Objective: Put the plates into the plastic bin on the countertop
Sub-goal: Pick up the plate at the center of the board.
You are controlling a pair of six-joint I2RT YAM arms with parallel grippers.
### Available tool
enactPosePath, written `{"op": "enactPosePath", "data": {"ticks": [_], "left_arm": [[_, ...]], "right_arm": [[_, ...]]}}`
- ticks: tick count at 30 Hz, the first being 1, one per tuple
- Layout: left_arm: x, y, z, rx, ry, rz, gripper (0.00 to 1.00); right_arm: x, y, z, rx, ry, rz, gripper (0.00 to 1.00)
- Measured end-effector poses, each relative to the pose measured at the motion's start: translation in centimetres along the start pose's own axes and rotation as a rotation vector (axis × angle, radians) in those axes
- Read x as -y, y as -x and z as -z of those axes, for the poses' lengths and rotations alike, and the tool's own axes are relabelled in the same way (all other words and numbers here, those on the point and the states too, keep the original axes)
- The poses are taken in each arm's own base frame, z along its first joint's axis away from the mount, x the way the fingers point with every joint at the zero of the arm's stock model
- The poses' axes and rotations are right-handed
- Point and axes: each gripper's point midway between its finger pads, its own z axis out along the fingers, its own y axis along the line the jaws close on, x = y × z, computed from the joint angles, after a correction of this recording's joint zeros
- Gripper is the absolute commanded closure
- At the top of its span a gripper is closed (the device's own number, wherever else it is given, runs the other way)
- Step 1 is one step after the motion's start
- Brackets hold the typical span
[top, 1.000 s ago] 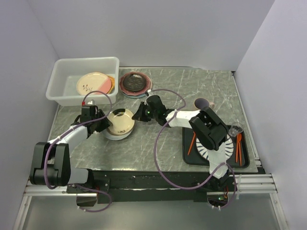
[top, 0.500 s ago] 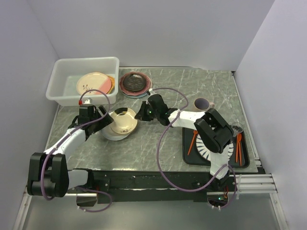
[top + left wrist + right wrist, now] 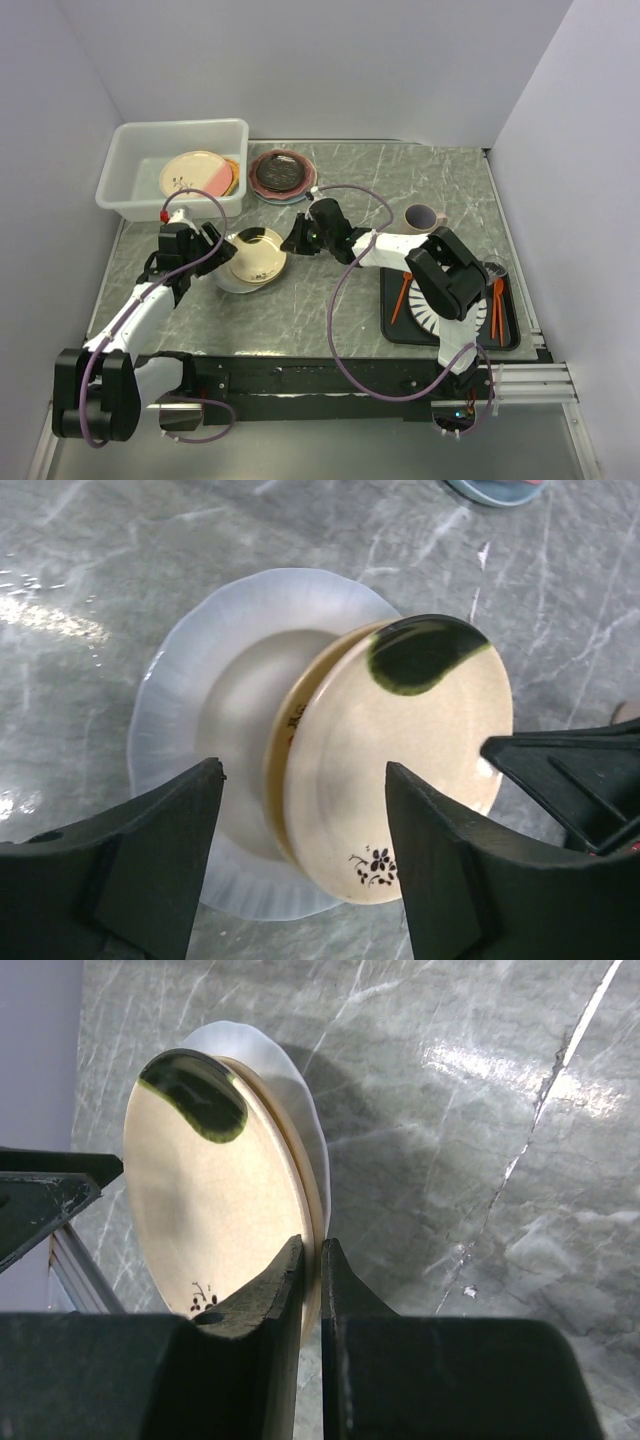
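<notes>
A cream-tan plate (image 3: 258, 254) with a green blot and a small black flower stands tilted on edge over a white fluted plate (image 3: 232, 281) on the countertop (image 3: 400, 180). My right gripper (image 3: 293, 240) is shut on the tan plate's (image 3: 210, 1190) right rim, fingers (image 3: 285, 1280) pinching it. My left gripper (image 3: 305, 830) stands open, the tan plate's (image 3: 400, 740) lower edge between its fingers without touching. The white plate (image 3: 195, 700) lies flat beneath. The plastic bin (image 3: 185, 126) at back left holds a tan-and-pink plate (image 3: 195, 174) over an orange one. A dark brown plate lies on a pink plate and a blue one beside the bin.
A black tray (image 3: 510, 335) at the right carries a white plate with dark stripes (image 3: 430, 315), orange sticks and a glass cup (image 3: 490, 272). A mug (image 3: 425, 217) stands behind the tray. White walls close in on the left, back and right.
My left gripper's jaws have widened and it has risen a little. The right gripper has tipped the tan plate up off the white one.
</notes>
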Motion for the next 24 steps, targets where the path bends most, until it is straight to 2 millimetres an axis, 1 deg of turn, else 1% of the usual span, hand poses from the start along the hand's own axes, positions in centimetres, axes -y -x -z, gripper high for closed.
{"op": "enactPosePath", "data": {"ticks": [7,12,16,21,24], "left_arm": [[1.3,-0.4,-0.3,-0.018,-0.084,-0.006,0.34],[1.6,-1.2,-0.8,-0.048,-0.122,-0.004,0.37],[1.8,-2.0,-1.1,-0.07,-0.153,0.008,0.41],[2.3,-2.5,-1.3,-0.082,-0.198,0.015,0.49],[2.6,-2.5,-1.3,-0.075,-0.22,0.025,0.58]], "right_arm": [[-0.4,-0.1,0.0,-0.004,0.023,-0.006,0.95],[-0.8,0.1,0.1,-0.005,0.049,-0.019,0.95],[-0.7,0.0,0.1,-0.003,0.059,-0.025,0.95],[-0.7,-0.4,0.2,-0.017,0.07,-0.034,0.95],[-0.8,-0.5,0.2,-0.021,0.077,-0.039,0.95]]}}
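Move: The upper cream plate, tilted with its right rim still in the right fingers, has its middle about 8 cm to the left gripper's right, 1 cm nearer the base and 4 cm lower; from the right gripper it is some 6 cm left, 2 cm back and 2 cm down. The white plate beneath is about 6 cm right, 3 cm back and 8 cm below the left gripper. The plastic bin is roughly 17 cm ahead and 11 cm left of the left gripper. Bring the left gripper about 3.5 cm to the right so that its open fingers come around the near-left rim of the upper cream plate, sinking about a centimetre on the way and swinging it some 10 degrees clockwise while its left side dips. Narrow the fingers partway without shutting them. Keep the right fingers pinched on the right rim, easing that hand back barely a centimetre. ##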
